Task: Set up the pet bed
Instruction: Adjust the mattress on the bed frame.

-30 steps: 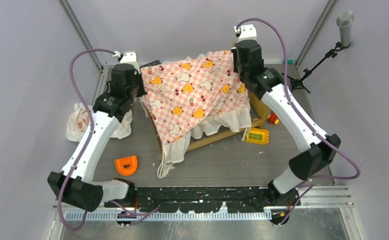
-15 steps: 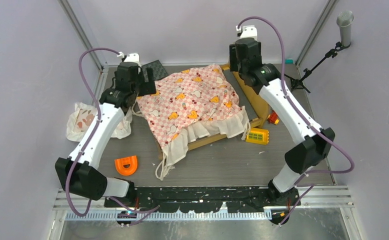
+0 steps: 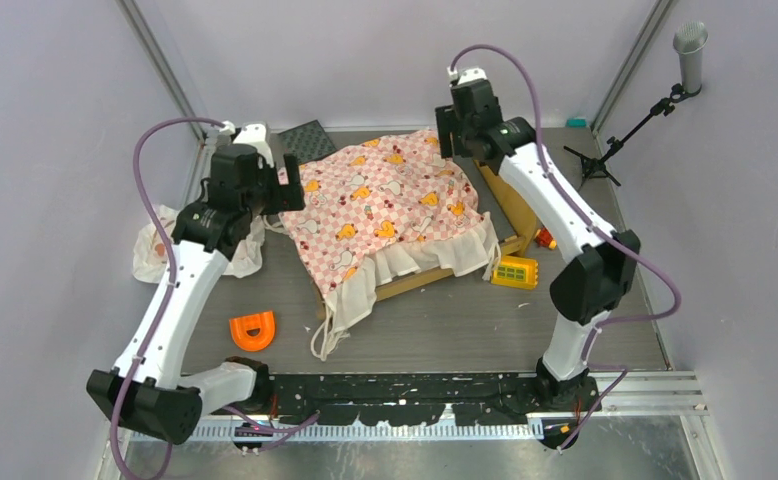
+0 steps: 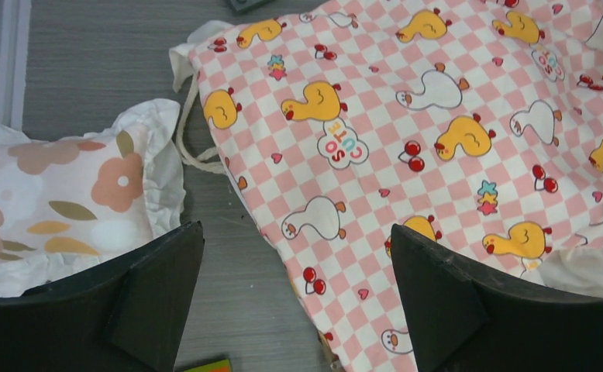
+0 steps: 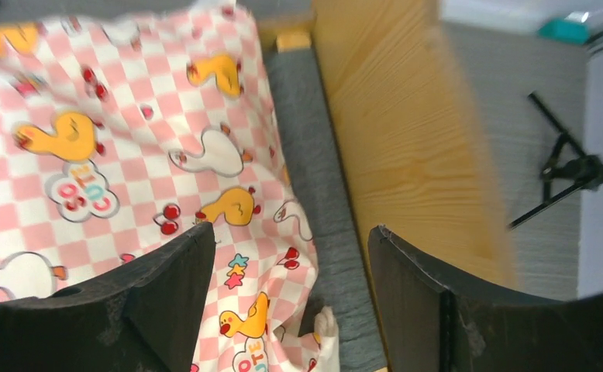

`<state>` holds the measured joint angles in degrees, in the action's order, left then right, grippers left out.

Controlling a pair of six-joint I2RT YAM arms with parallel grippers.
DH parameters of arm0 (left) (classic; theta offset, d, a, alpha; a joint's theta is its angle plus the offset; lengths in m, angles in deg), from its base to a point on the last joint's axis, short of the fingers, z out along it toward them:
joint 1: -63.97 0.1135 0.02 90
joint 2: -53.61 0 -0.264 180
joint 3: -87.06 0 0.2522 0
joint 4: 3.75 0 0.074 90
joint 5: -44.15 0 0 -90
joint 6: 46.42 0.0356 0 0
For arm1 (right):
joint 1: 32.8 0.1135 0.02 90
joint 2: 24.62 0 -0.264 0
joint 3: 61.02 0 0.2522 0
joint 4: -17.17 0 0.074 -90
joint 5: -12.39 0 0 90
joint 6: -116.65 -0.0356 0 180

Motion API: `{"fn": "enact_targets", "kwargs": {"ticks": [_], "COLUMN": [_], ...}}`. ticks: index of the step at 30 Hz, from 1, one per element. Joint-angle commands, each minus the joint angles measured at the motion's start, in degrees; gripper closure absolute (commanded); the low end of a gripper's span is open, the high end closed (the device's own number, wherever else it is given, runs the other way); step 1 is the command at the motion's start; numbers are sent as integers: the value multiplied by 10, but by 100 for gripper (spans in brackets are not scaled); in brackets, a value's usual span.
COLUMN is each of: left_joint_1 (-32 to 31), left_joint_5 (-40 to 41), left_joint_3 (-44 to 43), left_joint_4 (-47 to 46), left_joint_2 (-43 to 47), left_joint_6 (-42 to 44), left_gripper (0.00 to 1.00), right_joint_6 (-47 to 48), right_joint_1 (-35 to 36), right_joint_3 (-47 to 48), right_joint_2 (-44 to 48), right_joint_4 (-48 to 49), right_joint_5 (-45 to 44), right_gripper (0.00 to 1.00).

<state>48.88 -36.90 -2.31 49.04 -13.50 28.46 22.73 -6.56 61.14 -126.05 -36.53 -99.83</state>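
Note:
The pet bed point(image 3: 514, 208) lies at the table's middle, its tan wooden headboard point(image 5: 391, 132) on the right side. A pink-checkered duck sheet point(image 3: 385, 205) covers most of it, and the white ruffle hangs over the front rail point(image 3: 415, 284). The right wrist view shows a strip of dark grey mattress point(image 5: 314, 163) between the sheet point(image 5: 128, 147) and the headboard. My left gripper point(image 3: 290, 190) hovers open over the sheet's left edge point(image 4: 407, 116), holding nothing point(image 4: 298, 302). My right gripper point(image 3: 453, 135) hangs open and empty above the far right corner point(image 5: 291, 298).
A floral ruffled pillow point(image 3: 165, 245) lies at the left, under my left arm point(image 4: 50, 194). An orange U-shaped toy point(image 3: 252, 330) is at front left. A yellow block point(image 3: 515, 271) and a small red piece point(image 3: 546, 237) sit right of the bed. A dark pad point(image 3: 310, 140) and a stand point(image 3: 605, 150) are at the back.
Both grippers went from shut to open and let go of the sheet. It dropped from a raised stretch to lie flat on the bed. Both arms shifted slightly toward the front.

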Motion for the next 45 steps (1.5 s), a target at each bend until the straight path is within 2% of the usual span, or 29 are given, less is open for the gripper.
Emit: {"fn": "enact_targets", "kwargs": {"ticks": [1, 9, 20, 31, 37, 40, 45], "left_joint_1": [1, 1, 1, 0, 1, 1, 1], "left_joint_5": [-24, -59, -55, -55, -55, -56, -59], "left_joint_3": [33, 73, 84, 90, 92, 92, 91], "left_joint_4": [20, 8, 7, 2, 4, 6, 8], "left_joint_2": [38, 46, 50, 48, 51, 54, 57], "left_joint_6": [2, -26, -20, -25, -25, -25, -28], "left_gripper": [8, 12, 12, 12, 12, 12, 12], "right_joint_6": [-23, -58, -92, -105, -104, -104, -103], "right_joint_1": [0, -8, -12, -14, -14, -14, -14], "right_joint_3": [0, -100, -162, -216, -232, -239, -242], "right_joint_2": [-23, -30, -58, -49, -26, 5, 80], "right_joint_4": [-40, 8, 43, 70, 69, 61, 36], "right_joint_5": [27, 48, 56, 71, 53, 17, -47], "right_gripper": [23, 21, 22, 50, 84, 96, 99]}}
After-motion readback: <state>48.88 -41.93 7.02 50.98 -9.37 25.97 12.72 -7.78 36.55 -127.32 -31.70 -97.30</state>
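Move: The right edge of the pink checked mattress cloth lies about 20 cm below the open right hand, some 4 cm back and level sideways. The headboard's middle stands roughly 7 cm to that hand's right, 1 cm ahead and 13 cm lower; the yellow toy is about 17 cm back, 8 cm right and 24 cm down. From the left hand, that same cloth edge is some 38 cm right, 6 cm ahead and 20 cm below. Right hand sinks some 19 cm, tips down and pinches the mattress cloth's right edge; open left hand lowers 5 cm. ##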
